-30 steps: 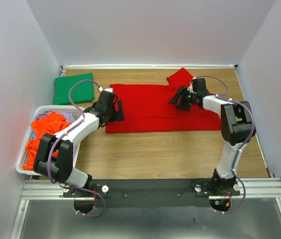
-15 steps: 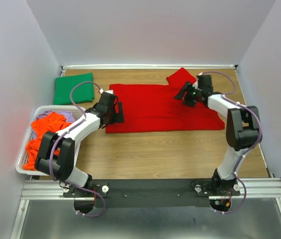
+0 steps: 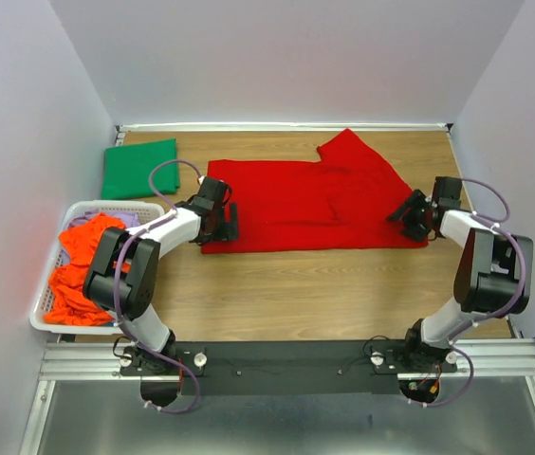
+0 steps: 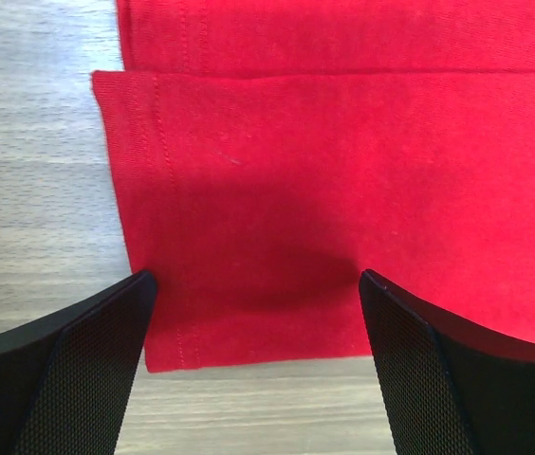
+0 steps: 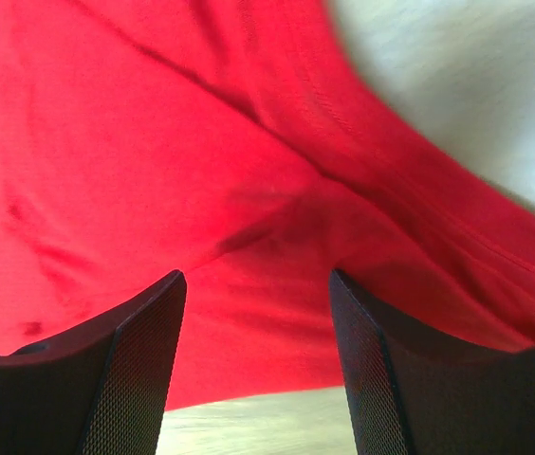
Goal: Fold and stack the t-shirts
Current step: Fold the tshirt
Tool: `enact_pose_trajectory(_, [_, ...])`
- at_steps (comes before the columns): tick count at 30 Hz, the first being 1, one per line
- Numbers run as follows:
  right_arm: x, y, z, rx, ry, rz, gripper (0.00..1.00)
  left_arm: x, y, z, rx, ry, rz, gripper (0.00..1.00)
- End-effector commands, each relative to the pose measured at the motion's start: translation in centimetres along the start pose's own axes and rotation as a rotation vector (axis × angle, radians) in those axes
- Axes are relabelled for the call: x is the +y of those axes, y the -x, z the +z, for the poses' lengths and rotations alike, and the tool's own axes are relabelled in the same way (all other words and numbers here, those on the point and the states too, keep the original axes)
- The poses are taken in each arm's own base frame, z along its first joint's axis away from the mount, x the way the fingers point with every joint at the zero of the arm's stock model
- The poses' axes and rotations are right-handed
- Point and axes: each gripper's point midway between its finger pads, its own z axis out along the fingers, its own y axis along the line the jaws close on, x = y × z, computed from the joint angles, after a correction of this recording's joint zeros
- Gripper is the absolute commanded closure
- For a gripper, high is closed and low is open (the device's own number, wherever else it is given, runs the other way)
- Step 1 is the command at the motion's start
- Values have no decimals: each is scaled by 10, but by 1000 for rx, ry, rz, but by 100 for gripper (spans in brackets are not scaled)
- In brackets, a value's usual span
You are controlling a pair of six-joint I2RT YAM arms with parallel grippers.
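Note:
A bright red t-shirt (image 3: 305,199) lies flat on the wooden table, folded lengthwise, one sleeve pointing to the back. My left gripper (image 3: 228,224) hovers open at the shirt's near left corner. In the left wrist view that hemmed corner of the red shirt (image 4: 249,218) lies between the spread fingers of the left gripper (image 4: 253,284), unpinched. My right gripper (image 3: 408,214) is at the shirt's right end, open. In the right wrist view the wrinkled red cloth (image 5: 201,142) spans the gap of the right gripper (image 5: 256,280). A folded dark green t-shirt (image 3: 139,168) rests at the back left.
A white slatted basket (image 3: 44,318) stands at the left table edge, holding crumpled orange shirts (image 3: 83,261) and a bit of lavender cloth (image 3: 131,218). Bare wood runs along the near side in front of the red shirt. Walls close in the back and both sides.
The right gripper swung from the sleeve area at the back to the shirt's right end, uncovering the sleeve. The left gripper shifted slightly toward the shirt's near left corner.

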Motion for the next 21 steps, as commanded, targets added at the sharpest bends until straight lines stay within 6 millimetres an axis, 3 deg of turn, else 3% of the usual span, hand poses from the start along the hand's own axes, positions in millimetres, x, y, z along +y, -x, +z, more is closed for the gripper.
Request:
enact_pose_trajectory(1, [-45, -12, -13, 4, -119, 50, 30, 0, -29, 2, 115, -21, 21, 4])
enact_pose_trajectory(3, [-69, -21, -20, 11, -189, 99, 30, 2, -42, 3, 154, -22, 26, 4])
enact_pose_trajectory(7, [-99, -31, -41, 16, -297, 160, 30, 9, -67, -2, 226, -18, 37, 4])
enact_pose_trajectory(11, [-111, -33, -56, 12, -363, 162, 30, 4, -90, -17, 294, -79, 19, 4])
enact_pose_trajectory(13, [-113, -22, -68, -24, -404, 144, 30, -4, -89, -30, 278, -128, 0, 4])
enact_pose_trajectory(15, [-104, -10, -76, -45, -375, 110, 30, -6, -73, -41, 219, -135, -1, 4])
enact_pose_trajectory(17, [-85, 15, -82, -88, -323, 87, 28, -5, -39, -50, 127, -103, 1, 3])
enact_pose_trajectory(18, [-76, 19, -83, -81, -284, 77, 28, -5, -21, -55, 80, -97, -5, 3])
enact_pose_trajectory(19, [-68, 27, -85, -91, -255, 50, 28, -5, 10, -63, -3, -78, -15, 3])
enact_pose_trajectory(21, [-55, 37, -80, -76, -211, 22, 28, -5, 43, -70, -101, -69, -29, 3])
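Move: I have both hands spread on the red t-shirt's near strip. Its near left corner lies about 5 cm left of my left hand and 5 cm back, roughly at fingertip height; the green t-shirt is some 23 cm left and 18 cm ahead of that hand. From my right hand, the t-shirt's near right corner is about 7 cm right and 4 cm back, and the red sleeve tip some 28 cm ahead and 17 cm left. I drag the red t-shirt back towards my bases with open fingertips resting on it: my right hand sweeps about 9 cm back and 6 cm right, turning a little clockwise, while my left, slower to start, slides some 5 cm straight back. Then both lift off the cloth by 2 to 3 cm, easing slightly forward, fingers still open. ##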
